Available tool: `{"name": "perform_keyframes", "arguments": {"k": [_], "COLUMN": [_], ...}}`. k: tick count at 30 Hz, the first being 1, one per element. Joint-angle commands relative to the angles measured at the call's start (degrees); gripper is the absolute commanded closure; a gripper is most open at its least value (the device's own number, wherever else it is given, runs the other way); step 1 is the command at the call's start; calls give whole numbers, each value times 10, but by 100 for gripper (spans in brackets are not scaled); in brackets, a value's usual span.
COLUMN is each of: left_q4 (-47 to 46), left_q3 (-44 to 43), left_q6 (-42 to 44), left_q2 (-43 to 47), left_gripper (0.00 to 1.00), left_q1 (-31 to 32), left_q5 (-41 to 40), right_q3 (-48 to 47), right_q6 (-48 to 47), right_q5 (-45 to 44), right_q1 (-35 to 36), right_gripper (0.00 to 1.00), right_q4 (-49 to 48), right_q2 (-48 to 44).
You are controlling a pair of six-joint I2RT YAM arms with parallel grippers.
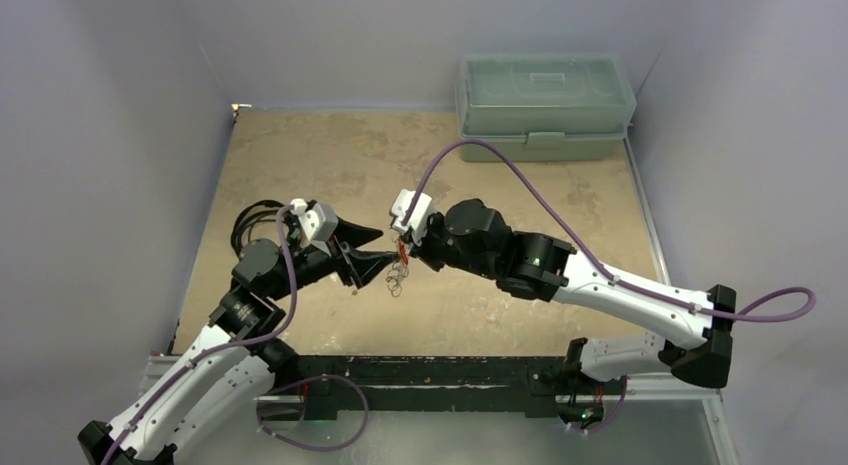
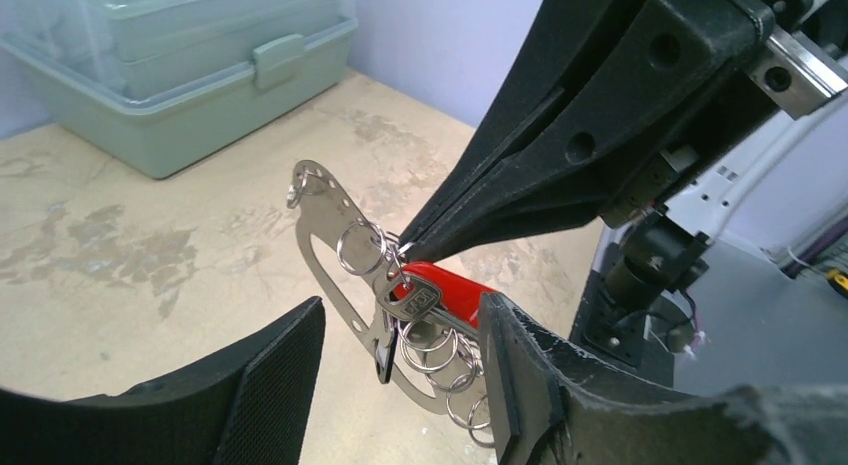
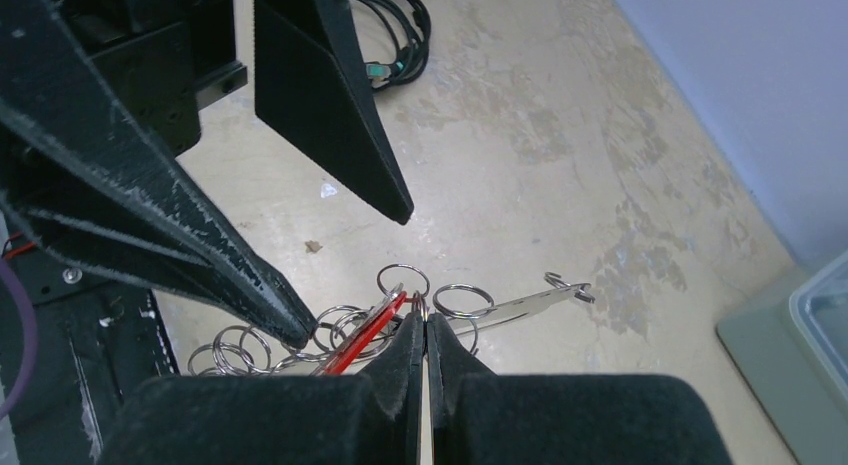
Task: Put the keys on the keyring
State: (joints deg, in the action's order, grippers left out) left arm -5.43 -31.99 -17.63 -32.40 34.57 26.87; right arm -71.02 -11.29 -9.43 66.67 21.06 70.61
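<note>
The keyring, a flat silver oval loop strung with wire rings, hangs in the air over the table's middle. My right gripper is shut on one of its rings, fingertips pinched together; its black tips reach in from the upper right of the left wrist view. A red-headed key hangs on the bunch beside a silver key head, and shows as a red strip. My left gripper is open, one finger on each side of the bunch; its right finger is against the red key.
A pale green toolbox stands at the back right of the tan table, also seen in the left wrist view. A coiled black cable lies behind the left arm. Grey walls close in on both sides.
</note>
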Motion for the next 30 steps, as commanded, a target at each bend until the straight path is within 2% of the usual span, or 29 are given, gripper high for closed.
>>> {"name": "perform_keyframes", "arguments": {"k": [1,8,17,18,22,24,27,30], "left_q4": [-8,-7,-19,-21,-13,-3,-1,-12], "left_q3": [3,-14,-14,-15,-16,-15,-10,-3], "left_q6": [-10,0,0,2,25,43,64,70], "left_q2": [0,-39,-51,-47,-24,-18,-18,-17], "left_gripper": [41,38,40,39,18,12,11,17], "left_q1": [0,0,0,0,0,0,0,0], "left_q5": [-68,-59,-46,-49,-83,-107,-123,-121], "right_q3": [-46,-77,-93,-93,-98,-105,-121,-128], "right_q6": [55,92,109,109,118,136,158,171], "right_q5": [-47,-101,-123,-127,-150,-163,-165,-168], "right_q1": [0,1,1,1,1,1,1,1], "right_gripper": [100,100,100,100,100,100,100,100], "right_q4": [-25,-4,6,6,13,20,31,33], "right_q2": [14,48,66,69,80,87,96,101]}}
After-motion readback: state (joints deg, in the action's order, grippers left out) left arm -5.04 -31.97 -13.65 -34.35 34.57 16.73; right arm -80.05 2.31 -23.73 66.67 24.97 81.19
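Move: The key with the red tag hangs about 3 cm to the right of the left hand, some 1 cm back and 1 cm lower. From that same left hand, the keyring plate is roughly 3 cm right, 1 cm back and 2 cm lower, and its loose rings are some 6 cm back, 2 cm right and 3 cm lower. From the right hand, still pinching the keyring, the key lies about 2 cm back, level sideways and 2 cm lower. Keep the right fingers shut on the keyring and carry it about 4 cm forward, swinging that hand nearly 20 degrees clockwise. Bring the left gripper forward and down beside it, some 2.5 cm each way, pause, then ease it left, up and slightly forward while opening the fingers wide around the line of the key, turning a little counter-clockwise. ##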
